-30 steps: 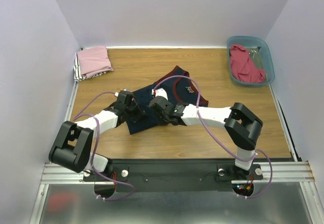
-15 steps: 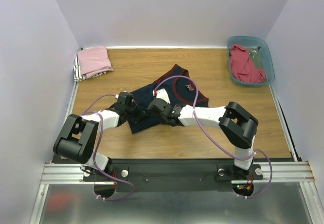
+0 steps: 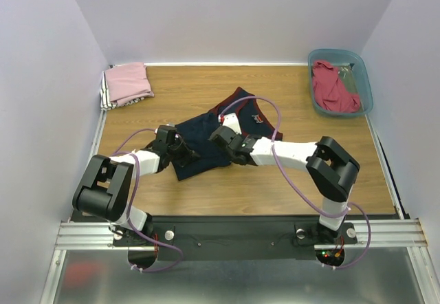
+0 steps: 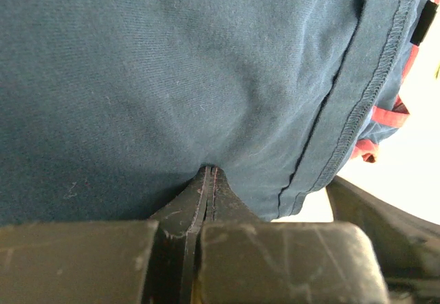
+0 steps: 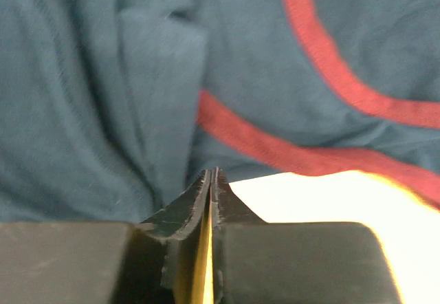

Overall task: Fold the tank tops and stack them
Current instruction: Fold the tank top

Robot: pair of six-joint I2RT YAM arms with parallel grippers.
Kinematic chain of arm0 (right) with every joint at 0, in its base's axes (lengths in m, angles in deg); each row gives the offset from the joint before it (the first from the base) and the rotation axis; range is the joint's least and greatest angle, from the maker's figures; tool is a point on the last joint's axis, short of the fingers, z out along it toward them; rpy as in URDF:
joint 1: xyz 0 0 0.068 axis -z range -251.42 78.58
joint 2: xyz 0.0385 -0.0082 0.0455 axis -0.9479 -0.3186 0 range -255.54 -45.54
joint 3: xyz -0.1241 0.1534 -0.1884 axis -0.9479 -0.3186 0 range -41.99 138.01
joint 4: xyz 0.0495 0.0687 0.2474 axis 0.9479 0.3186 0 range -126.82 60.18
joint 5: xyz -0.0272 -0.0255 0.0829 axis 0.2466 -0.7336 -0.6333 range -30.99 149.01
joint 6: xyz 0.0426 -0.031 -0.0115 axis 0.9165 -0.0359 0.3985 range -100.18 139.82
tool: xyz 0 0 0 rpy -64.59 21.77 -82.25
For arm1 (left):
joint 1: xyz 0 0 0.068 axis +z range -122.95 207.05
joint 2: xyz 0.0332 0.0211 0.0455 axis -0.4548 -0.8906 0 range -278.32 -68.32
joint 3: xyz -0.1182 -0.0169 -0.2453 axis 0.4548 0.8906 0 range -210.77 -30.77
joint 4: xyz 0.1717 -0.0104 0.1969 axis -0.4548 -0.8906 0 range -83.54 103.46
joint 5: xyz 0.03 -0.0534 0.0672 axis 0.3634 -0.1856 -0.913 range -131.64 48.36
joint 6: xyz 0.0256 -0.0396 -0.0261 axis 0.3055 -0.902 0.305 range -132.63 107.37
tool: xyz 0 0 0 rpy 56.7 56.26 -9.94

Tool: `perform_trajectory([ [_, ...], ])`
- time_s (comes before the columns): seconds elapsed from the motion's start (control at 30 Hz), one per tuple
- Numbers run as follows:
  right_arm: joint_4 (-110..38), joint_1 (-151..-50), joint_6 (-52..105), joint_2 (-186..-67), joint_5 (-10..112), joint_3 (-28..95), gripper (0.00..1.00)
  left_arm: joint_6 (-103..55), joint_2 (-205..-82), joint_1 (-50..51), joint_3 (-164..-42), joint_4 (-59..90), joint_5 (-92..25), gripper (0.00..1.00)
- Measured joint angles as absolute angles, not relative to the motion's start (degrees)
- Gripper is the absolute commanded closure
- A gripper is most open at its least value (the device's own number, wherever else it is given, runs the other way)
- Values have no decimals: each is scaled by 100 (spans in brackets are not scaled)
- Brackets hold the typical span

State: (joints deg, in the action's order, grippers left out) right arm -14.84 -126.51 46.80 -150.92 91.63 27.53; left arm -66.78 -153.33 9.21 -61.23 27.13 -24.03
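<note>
The navy jersey point(image 3: 206, 128) with maroon trim lies crumpled in the middle of the wooden table. My left gripper point(image 3: 185, 151) is at its near left edge, jaws shut on a pinch of navy cloth point(image 4: 172, 77). My right gripper point(image 3: 221, 137) is at the jersey's middle, jaws shut with the tips at a fold of navy cloth point(image 5: 124, 98) beside the maroon trim point(image 5: 275, 149). A folded pink top point(image 3: 127, 82) lies at the far left corner. A red top point(image 3: 333, 86) lies bunched in the bin. The "23" is hidden.
The teal plastic bin point(image 3: 364, 77) stands at the far right corner. A striped cloth point(image 3: 106, 98) shows under the pink top. Purple cables loop over both arms. Walls close the table on the left, back and right.
My right gripper has moved a little far and right. My left gripper has stayed at the jersey's near left edge.
</note>
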Motion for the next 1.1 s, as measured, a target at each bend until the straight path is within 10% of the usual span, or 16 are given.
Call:
perform_trajectory([
  [0.27,-1287,-12470,4630,-15064,9030,3360,70,-6407,-15210,927,-6053,2731,-2388,75],
  [0.57,-1539,-12470,4120,-16834,8812,6237,65,-6309,-15053,953,-5990,2641,-2449,75],
  [1.1,-1434,-12424,3821,-17899,8833,6665,64,-6309,-15053,973,-5959,2678,-2427,76],
])
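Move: The spot on the far side of the tank top's folded body that the right hand goes for lies about 11 cm ahead and 12 cm left of that hand, at nearly its height. From the right hand, the near-left hem corner is some 19 cm left and 9 cm back, and the collar and shoulder end is roughly 20 cm ahead and 8 cm right. From the left hand, the spot is around 9 cm ahead and 3 cm right. Both hands let go of the tank top as their shut fingers part. The right gripper opens to about a third, swings forward and left in a raised arc some 9 cm high, then drops onto the far side of the folded body, around 16 cm from where it began; the left opens less and stays almost in place at the cloth. ##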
